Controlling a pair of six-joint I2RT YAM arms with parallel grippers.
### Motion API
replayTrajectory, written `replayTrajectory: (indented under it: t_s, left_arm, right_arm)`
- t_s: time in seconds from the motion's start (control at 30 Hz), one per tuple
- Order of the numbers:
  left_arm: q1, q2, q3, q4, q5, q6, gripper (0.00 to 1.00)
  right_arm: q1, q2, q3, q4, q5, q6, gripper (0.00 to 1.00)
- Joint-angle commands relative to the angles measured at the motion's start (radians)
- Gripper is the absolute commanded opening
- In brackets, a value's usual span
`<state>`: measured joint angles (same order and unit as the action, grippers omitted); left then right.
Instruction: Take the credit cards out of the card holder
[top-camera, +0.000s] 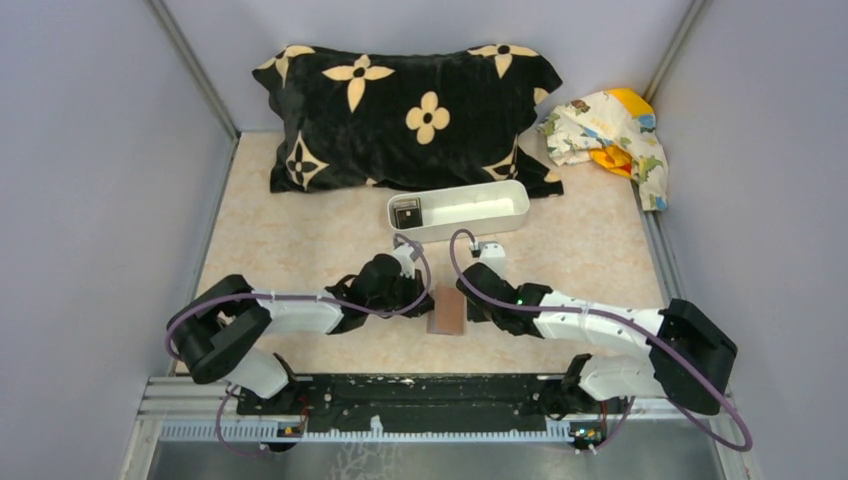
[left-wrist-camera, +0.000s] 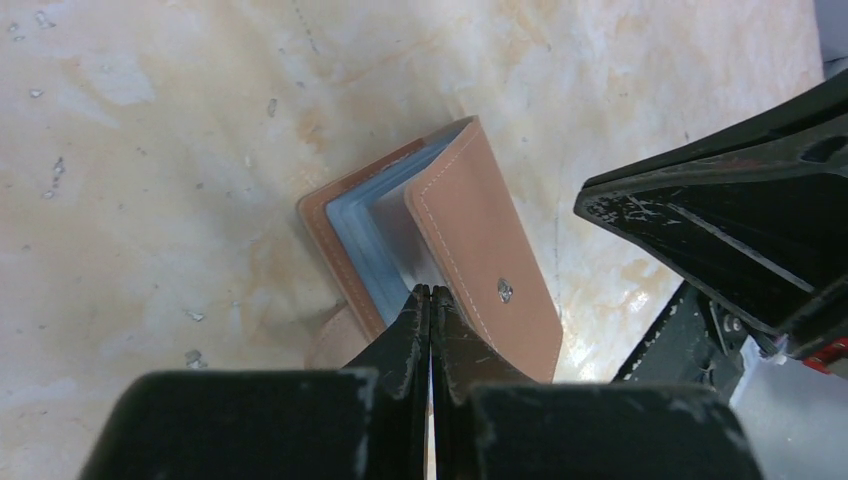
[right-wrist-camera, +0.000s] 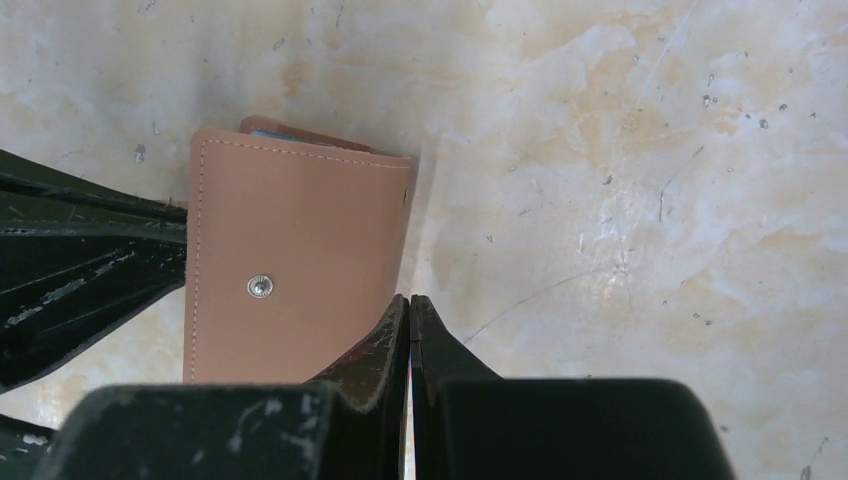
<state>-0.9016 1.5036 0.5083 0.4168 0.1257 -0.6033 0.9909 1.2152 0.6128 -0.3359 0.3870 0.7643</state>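
Note:
The card holder (top-camera: 447, 312) lies on the table between my two grippers, brown outside. In the left wrist view the card holder (left-wrist-camera: 490, 240) is partly folded open, its light blue inside showing under the raised flap with a metal snap. My left gripper (left-wrist-camera: 431, 291) is shut, its tips at the gap under that flap, holding nothing. My right gripper (right-wrist-camera: 409, 298) is shut and empty, its tips at the card holder's (right-wrist-camera: 290, 260) right edge. No credit cards show inside the holder. One dark card (top-camera: 405, 213) lies in the white tray's left end.
The long white tray (top-camera: 480, 208) stands just behind the grippers. A black pillow with tan flowers (top-camera: 410, 115) lies at the back, a patterned cloth (top-camera: 610, 130) at the back right. Grey walls close in both sides.

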Motion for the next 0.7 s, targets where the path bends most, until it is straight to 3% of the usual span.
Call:
replayTrajectory:
  t_s: [0.0,0.27,0.67]
  left_arm:
    - [-0.003,-0.010,0.029,0.055,0.058,-0.018,0.00]
    - [-0.013,0.030,0.076,0.093,0.113,-0.034,0.00]
    - [-0.082,0.209,0.183,0.156,0.159,-0.056,0.00]
  right_arm:
    - [-0.016,-0.058,-0.012,0.018,-0.002,0.018,0.00]
    - [-0.057,-0.154,-0.042,-0.024,0.013,0.023,0.00]
    - [-0.084,-0.338,-0.063,-0.158,0.041,0.025,0.00]
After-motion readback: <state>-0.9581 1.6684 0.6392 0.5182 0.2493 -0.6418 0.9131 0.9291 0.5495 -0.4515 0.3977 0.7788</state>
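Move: The card holder lies flat, its middle about 3 cm right of the left hand, 2 cm back and 2 cm below; its cover is already slightly raised, with the shut left tips at the free left edge. From the right hand, the same middle is about 4 cm left, 1 cm back and 2 cm down. Beyond, the white tray's middle is some 17 cm ahead of the left hand and 5 cm right, the small black box about 17 cm ahead and 5 cm left. Sweep the left gripper about 6 cm to the right across the card holder, fingers kept shut and against the inside of the cover; arch up some 2.5 cm first, then sink again while pushing the cover over. Clear the closed right gripper away from the spine side, about 4 cm right and 3 cm up. ##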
